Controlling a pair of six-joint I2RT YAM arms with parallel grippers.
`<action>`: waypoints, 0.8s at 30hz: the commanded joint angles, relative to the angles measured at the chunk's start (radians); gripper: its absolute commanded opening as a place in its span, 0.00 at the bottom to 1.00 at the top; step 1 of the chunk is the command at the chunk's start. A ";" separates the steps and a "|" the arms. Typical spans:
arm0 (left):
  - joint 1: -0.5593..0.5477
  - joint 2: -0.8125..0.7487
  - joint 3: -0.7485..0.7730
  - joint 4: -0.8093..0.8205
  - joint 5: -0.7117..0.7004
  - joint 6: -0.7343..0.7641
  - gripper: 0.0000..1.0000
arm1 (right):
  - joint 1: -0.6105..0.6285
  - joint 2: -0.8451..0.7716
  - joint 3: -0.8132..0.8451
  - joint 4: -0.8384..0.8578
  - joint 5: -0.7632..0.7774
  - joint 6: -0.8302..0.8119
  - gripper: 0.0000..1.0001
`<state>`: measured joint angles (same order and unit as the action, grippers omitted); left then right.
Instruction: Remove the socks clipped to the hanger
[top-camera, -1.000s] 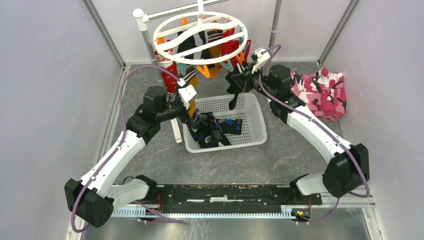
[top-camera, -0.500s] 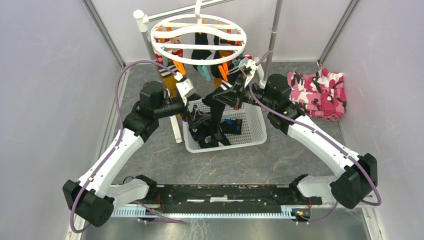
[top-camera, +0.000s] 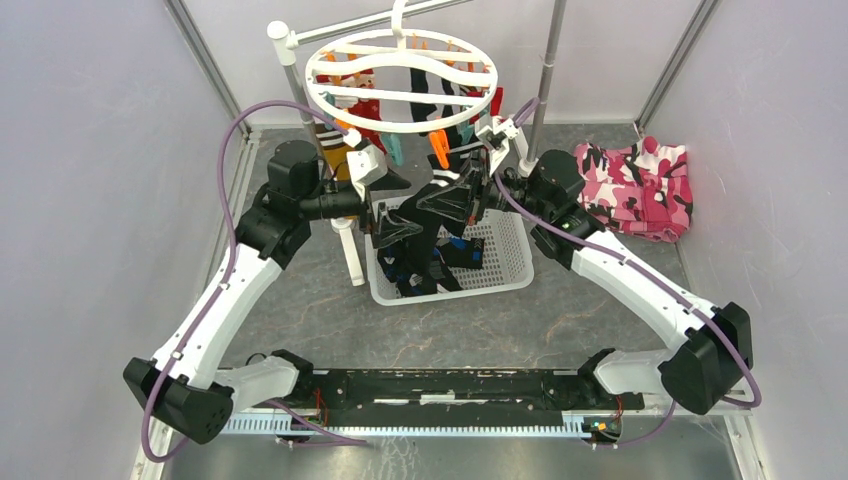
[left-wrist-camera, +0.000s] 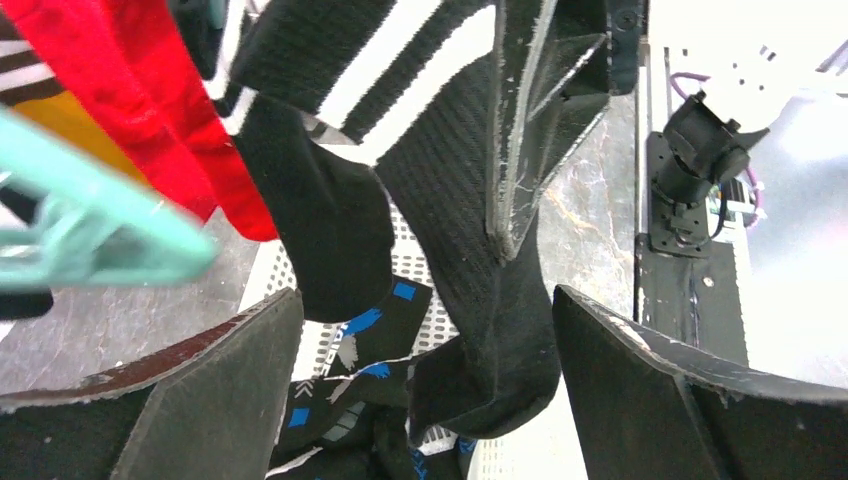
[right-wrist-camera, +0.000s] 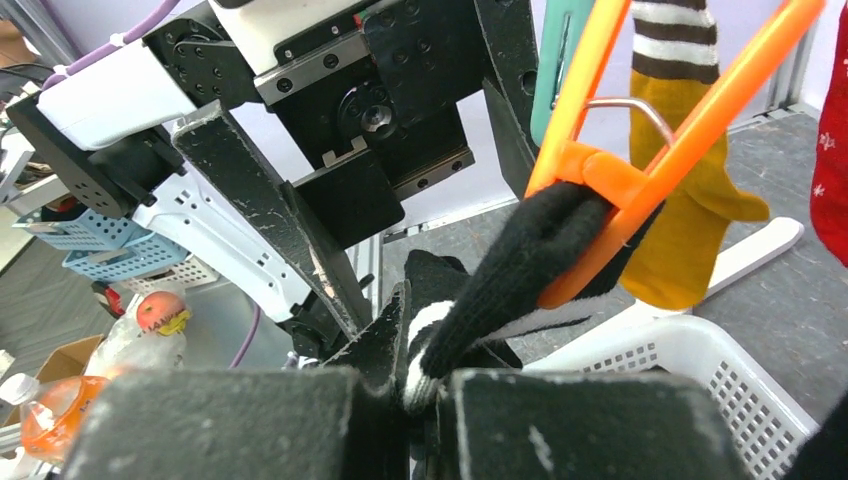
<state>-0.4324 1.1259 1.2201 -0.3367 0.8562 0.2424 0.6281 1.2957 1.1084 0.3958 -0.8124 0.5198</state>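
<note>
The white ring hanger (top-camera: 400, 75) hangs at the back with red, mustard and black socks under its orange and teal clips. My right gripper (top-camera: 445, 198) (right-wrist-camera: 440, 385) is shut on a black sock with white stripes (right-wrist-camera: 520, 260). The sock stretches taut up to an orange clip (right-wrist-camera: 600, 175) that still pinches it. My left gripper (top-camera: 392, 222) (left-wrist-camera: 425, 293) stands open just left of it, over the basket. The black sock's toe (left-wrist-camera: 490, 330) hangs between its fingers without touching them. A red sock (left-wrist-camera: 150, 110) and a teal clip (left-wrist-camera: 90, 240) hang at its upper left.
The white perforated basket (top-camera: 505, 272) below both grippers holds several black socks with blue marks (left-wrist-camera: 360, 395). A mustard sock (right-wrist-camera: 685, 225) hangs beside the orange clip. The stand's white pole (top-camera: 347, 245) rises left of the basket. A pink camouflage cloth (top-camera: 640, 185) lies at the right.
My right gripper has pulled the black sock left and towards the front, and the hanger has swung round. My left gripper has risen higher above the basket towards the hanging socks.
</note>
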 joint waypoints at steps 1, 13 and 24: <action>0.007 0.028 0.056 -0.109 0.126 0.129 0.99 | 0.006 0.016 0.032 0.089 -0.056 0.057 0.02; 0.007 0.043 0.024 -0.126 0.084 0.125 0.26 | 0.006 0.013 0.025 0.032 -0.012 0.029 0.45; 0.007 -0.050 -0.093 -0.065 0.024 0.071 0.03 | 0.003 -0.077 0.116 -0.221 0.406 -0.173 0.83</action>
<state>-0.4294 1.1194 1.1522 -0.4515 0.8909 0.3576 0.6292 1.2697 1.1263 0.2096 -0.5938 0.4271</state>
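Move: My left hand is open at the hanging part of the black striped sock, its grip spot about 4 cm below me, 1 cm back and 2 cm right. My right hand still pinches this sock near the white stripes; the orange clip holding the cuff is roughly 9 cm ahead, 2 cm right and 7 cm above it. From my left hand a turquoise clip hangs about 8 cm ahead, 3 cm left and 6 cm up, and the basket lies some 30 cm below, 4 cm ahead and 9 cm right. I sink my left hand about 3 cm, easing slightly back, and shut its fingers on the hanging sock, then lower it another 1 cm with the sock pinched. My right hand holds still until that grip closes, opens wide to let go of the sock, and slides some 3 cm forward and a little down towards the orange clip, turning clockwise about 15 degrees. ##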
